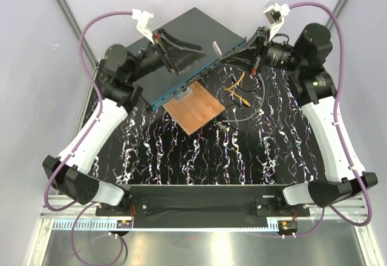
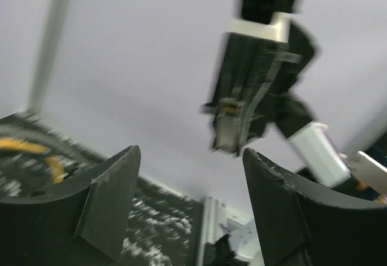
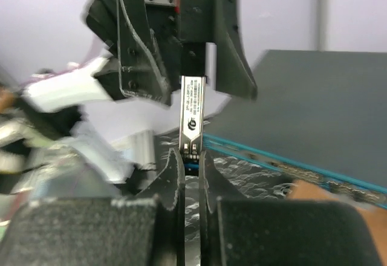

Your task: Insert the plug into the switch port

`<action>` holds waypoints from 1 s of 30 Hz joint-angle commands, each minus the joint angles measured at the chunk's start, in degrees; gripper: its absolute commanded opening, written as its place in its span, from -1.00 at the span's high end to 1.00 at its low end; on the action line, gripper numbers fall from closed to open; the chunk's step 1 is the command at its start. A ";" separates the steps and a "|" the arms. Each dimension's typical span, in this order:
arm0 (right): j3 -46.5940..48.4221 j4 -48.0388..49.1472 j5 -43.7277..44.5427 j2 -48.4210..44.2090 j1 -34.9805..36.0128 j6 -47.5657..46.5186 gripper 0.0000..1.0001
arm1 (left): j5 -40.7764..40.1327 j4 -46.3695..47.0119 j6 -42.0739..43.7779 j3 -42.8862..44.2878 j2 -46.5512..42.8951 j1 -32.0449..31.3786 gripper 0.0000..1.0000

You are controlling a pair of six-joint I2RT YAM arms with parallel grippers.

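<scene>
The plug (image 3: 192,115), a slim silver module, hangs in the air above the front edge of the switch (image 1: 181,30). My right gripper (image 3: 191,157) is shut on its near end. Straight across stands my left gripper (image 3: 175,42), open, its fingers short of the plug's far end. The top view has the plug (image 1: 216,49) between the left gripper (image 1: 202,51) and the right gripper (image 1: 227,52). In the left wrist view my left gripper (image 2: 190,157) is wide open with nothing between its fingers, and the plug (image 2: 228,127) sits in the right gripper beyond. Switch ports (image 1: 181,87) line the teal front face.
A copper-brown square plate (image 1: 195,109) lies on the black marbled mat in front of the switch. A yellow cable (image 1: 239,90) and thin wires coil to the right of it. Grey enclosure walls and metal posts ring the table.
</scene>
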 commanded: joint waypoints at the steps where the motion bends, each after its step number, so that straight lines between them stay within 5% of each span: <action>1: 6.95 -27.71 12.00 1.74 -0.36 -24.61 1.00 | 0.47 -16.05 11.28 6.66 -1.87 3.94 -0.47; 9: 18.11 -52.98 34.67 10.88 -0.36 -45.37 1.00 | -7.60 -51.89 42.82 20.38 1.28 4.39 -0.47; 16: 24.53 -61.53 43.14 19.23 -0.36 -50.13 1.00 | -15.60 -62.66 50.23 25.93 4.89 4.39 -0.44; 21: 28.92 -62.41 42.97 23.53 -0.27 -49.78 1.00 | -17.72 -65.21 51.21 27.08 7.36 4.39 -0.42; 26: 26.22 -63.91 30.96 20.22 -0.27 -53.55 1.00 | -1.85 -53.92 56.64 17.16 2.45 4.40 -0.47; 30: 25.50 -70.12 20.22 17.40 -0.27 -56.72 1.00 | 5.92 -54.06 67.80 11.54 -0.01 3.69 -0.43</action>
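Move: The right hand already holds the plug; the switch port it is meant for lies about 17 cm ahead, 2 cm to the left and some 25 cm below it. The middle of the switch is about 22 cm ahead, 13 cm left and 23 cm below; the wooden board is about 12 cm ahead, 8 cm left and 45 cm down. From the empty left hand the port is roughly 16 cm ahead, 3 cm right and 25 cm below. Down and forward goes the right hand, about 19 cm lower and 10 cm out, swinging some 8 cm right and easing back slightly at the end, towards the port side of the switch. Its fingers keep the plug pinched and tip steeply downward. The left hand, already open and clear of the plug, sinks over the switch, moving somewhat forward and left while its fingers also tip down. ##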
